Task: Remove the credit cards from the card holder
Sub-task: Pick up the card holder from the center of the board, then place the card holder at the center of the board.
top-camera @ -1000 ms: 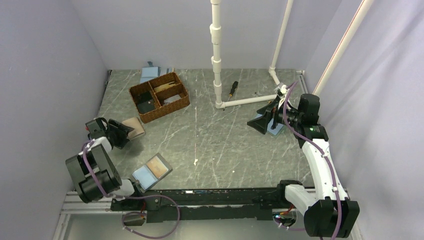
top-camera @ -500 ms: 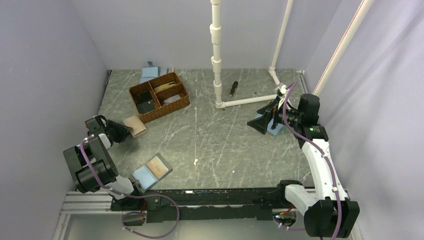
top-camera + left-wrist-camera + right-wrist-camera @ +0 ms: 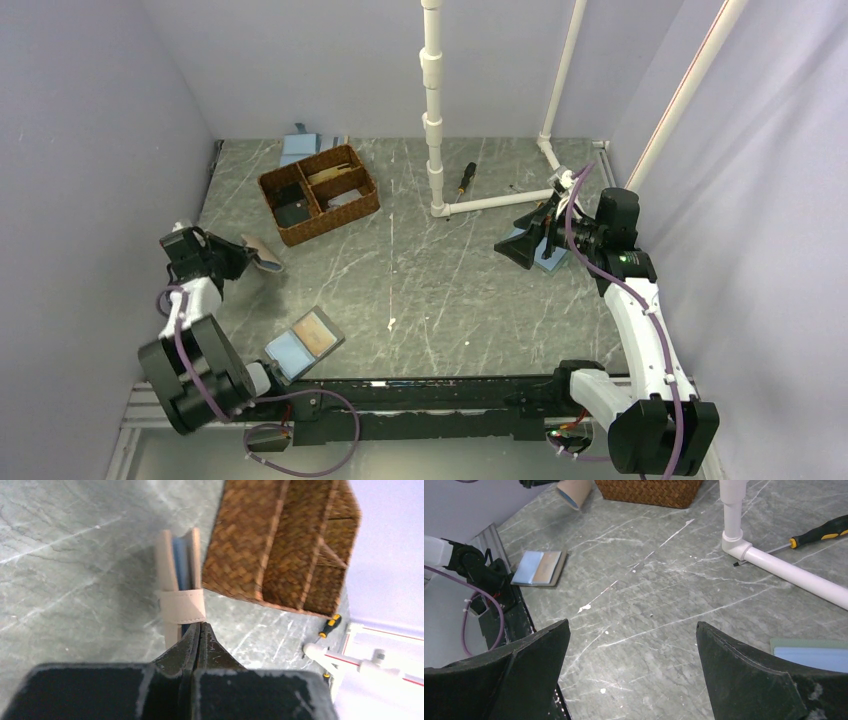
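Note:
The card holder (image 3: 263, 250) is closed: tan covers, a light-blue layer between them and a tan strap across. My left gripper (image 3: 245, 255) is shut on its near edge just below the strap and holds it on edge, off the table, beside the wicker basket (image 3: 318, 192). In the left wrist view the card holder (image 3: 180, 580) stands straight ahead of the closed fingertips (image 3: 199, 626). No credit cards show apart from it. My right gripper (image 3: 520, 248) hangs open at the right, nothing between its fingers (image 3: 631, 625). The card holder (image 3: 574, 492) shows far off in that view.
An open folder with one blue and one brown half (image 3: 305, 340) lies near the front left. A light-blue folder (image 3: 811, 657) lies under the right gripper. White pipe (image 3: 432, 110) rises at the back, a screwdriver (image 3: 465, 178) beside it. Another blue folder (image 3: 298, 147) lies behind the basket.
My left gripper closed on the card holder and drew back to the left, tipping it up from flat onto its edge. The right arm has not moved.

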{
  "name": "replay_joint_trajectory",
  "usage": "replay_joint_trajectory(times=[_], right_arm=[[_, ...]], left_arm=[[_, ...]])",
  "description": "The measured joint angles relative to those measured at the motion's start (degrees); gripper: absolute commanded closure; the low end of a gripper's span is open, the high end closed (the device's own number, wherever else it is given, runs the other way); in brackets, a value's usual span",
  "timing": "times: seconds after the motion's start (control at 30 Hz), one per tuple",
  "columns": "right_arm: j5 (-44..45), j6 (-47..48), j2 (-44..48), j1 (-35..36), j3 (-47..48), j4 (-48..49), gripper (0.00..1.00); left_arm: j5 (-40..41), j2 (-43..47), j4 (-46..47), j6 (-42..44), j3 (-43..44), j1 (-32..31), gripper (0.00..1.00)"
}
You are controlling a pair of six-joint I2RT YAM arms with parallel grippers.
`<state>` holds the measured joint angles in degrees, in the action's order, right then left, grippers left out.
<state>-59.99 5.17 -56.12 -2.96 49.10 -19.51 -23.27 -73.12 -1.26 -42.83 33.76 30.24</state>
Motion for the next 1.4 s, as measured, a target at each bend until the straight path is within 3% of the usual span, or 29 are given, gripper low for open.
replay_joint_trajectory(times=[0.23,0.43,0.67,0.8,1.0,1.23,1.4], right_arm=[[0.0,0.3,0.0,0.0,0.0,-0.2,0.00],[0.0,0.8,-0.2,0.0,0.0,-0.2,0.00],[0.1,1.4,-1.4,0.0,0.0,-0.6,0.00],[0.0,2.2,-2.5,0.0,0.0,-1.1,0.00],[0.1,3.6,-4.8,0.1,0.0,-2.1,0.00],[0.5,4.5,-5.2,0.1,0.0,-2.8,0.00],[0.9,4.8,-6.0,0.1,0.0,-3.2,0.00]], left_arm=[[-2.1,14.9,-11.7,0.3,0.0,-0.9,1.00],[-4.8,18.3,-23.6,1.5,1.6,-6.5,1.00],[-2.1,17.9,-29.1,1.6,6.2,-31.8,1.00],[4.2,12.8,-30.3,1.9,13.7,-47.2,1.00],[18.9,-4.7,-33.0,4.8,29.7,-66.3,1.00],[32.1,-21.3,-38.2,9.1,42.6,-76.1,1.00],[37.5,-26.9,-40.3,10.5,46.3,-79.8,1.00]])
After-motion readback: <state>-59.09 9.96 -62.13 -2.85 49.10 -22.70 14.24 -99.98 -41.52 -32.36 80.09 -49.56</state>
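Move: The left fingers already hold the card holder clear of the table; the bare middle of the table it goes to lies about 37 cm right, 5 cm back and 7 cm below. The wicker basket stands some 13 cm ahead and 16 cm right of this hand, the open blue-and-tan wallet roughly 21 cm back and 12 cm right. From the right hand that bare middle is about 20 cm left, 4 cm back and 22 cm below. Left carries the gripped card holder some 37 cm right, up then down, turning clockwise; right hand sinks slightly. ##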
